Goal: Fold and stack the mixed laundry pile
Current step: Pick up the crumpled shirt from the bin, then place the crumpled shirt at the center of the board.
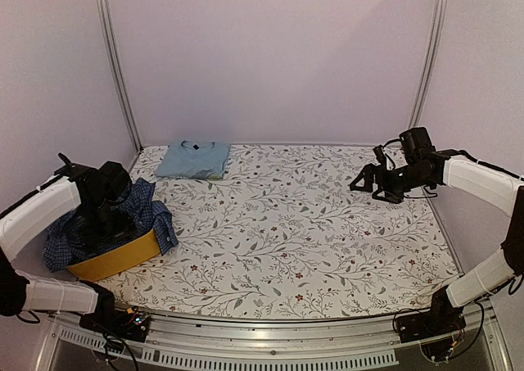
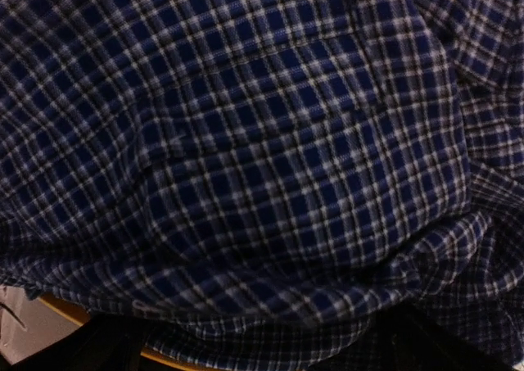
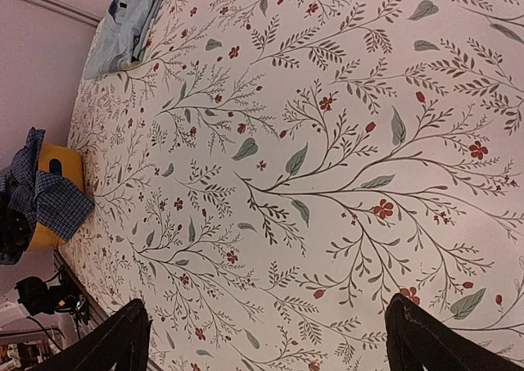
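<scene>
The laundry pile shows as a navy-and-white checked shirt (image 1: pixel 153 210) spilling over the yellow basket (image 1: pixel 123 259) at the near left. My left gripper (image 1: pixel 101 225) reaches down into it. In the left wrist view the checked shirt (image 2: pixel 262 158) fills the frame and its dark fingers (image 2: pixel 102 348) stand wide apart, open, with cloth bulging between them. A folded light blue T-shirt (image 1: pixel 193 160) lies flat at the back left. My right gripper (image 1: pixel 366 183) hovers over the table's right side, open and empty (image 3: pixel 266 338). From there I also see the checked shirt (image 3: pixel 53 201) and the T-shirt (image 3: pixel 127 27).
The floral table cover (image 1: pixel 311 232) spreads across the table between both arms. The basket (image 3: pixel 64 168) stands at the table's left edge, its yellow rim (image 2: pixel 65 312) peeking under the shirt. Walls and metal posts enclose the back and sides.
</scene>
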Action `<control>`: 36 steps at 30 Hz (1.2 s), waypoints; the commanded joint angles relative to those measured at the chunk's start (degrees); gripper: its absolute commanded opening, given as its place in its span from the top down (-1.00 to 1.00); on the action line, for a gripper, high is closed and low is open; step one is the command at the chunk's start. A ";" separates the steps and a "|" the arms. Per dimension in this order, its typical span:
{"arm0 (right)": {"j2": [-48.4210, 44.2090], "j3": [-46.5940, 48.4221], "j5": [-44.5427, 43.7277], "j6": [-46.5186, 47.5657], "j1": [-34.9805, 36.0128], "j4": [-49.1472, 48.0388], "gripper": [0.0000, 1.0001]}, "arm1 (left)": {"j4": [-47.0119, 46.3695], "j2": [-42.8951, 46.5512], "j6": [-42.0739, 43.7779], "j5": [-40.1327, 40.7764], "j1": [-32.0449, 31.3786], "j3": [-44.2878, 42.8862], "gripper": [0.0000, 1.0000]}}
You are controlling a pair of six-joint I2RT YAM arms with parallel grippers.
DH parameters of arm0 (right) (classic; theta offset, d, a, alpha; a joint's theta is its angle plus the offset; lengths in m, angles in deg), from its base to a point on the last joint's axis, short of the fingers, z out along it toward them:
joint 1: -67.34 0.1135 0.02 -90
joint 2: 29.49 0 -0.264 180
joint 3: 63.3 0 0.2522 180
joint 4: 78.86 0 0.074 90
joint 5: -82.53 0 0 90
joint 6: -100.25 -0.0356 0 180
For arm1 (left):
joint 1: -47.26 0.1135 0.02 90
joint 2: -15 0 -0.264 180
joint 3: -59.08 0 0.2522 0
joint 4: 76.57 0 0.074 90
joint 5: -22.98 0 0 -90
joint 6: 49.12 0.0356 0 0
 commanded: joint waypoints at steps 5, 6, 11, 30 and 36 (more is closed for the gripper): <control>-2.01 -0.32 1.04 -0.76 -0.09 -1.33 -0.98 | -10.95 -7.15 7.03 2.47 7.98 -4.77 -0.46; -2.12 -0.32 0.89 -0.71 -0.09 -1.02 -0.98 | -11.94 -7.29 8.90 1.92 8.90 -6.74 0.04; -3.30 -0.58 0.06 -0.52 -0.09 -0.35 -0.98 | -11.61 -7.80 14.39 5.92 9.96 -20.42 1.00; -1.99 2.18 1.99 -0.64 -0.08 -0.87 -0.98 | -51.72 -29.98 29.79 -33.07 -10.11 -74.67 1.00; -3.30 2.54 0.89 -1.91 -0.26 -0.92 -0.98 | -55.39 -51.65 31.02 -51.68 -26.67 -98.63 1.00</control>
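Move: The crumpled blue plaid shirt lies right under the open left gripper, its middle about 4 cm ahead, 2 cm to the left and 4 cm below. The yellow bin around it has about the same centre, some 7 cm below the hand. The folded shirt lies about 38 cm ahead, 11 cm to the right and 10 cm below. From the right hand, the plaid shirt is roughly 59 cm left, 12 cm back and 8 cm lower. Ease the left gripper about 5 cm forward and slightly left, just dipping into the plaid shirt, and shut the fingers on the cloth. Then haul it steeply up and forward out of the bin, nearly 50 cm up, swinging some 30 cm right near the top while the wrist tips the fingers from straight down to about level, pointing ahead and right. ##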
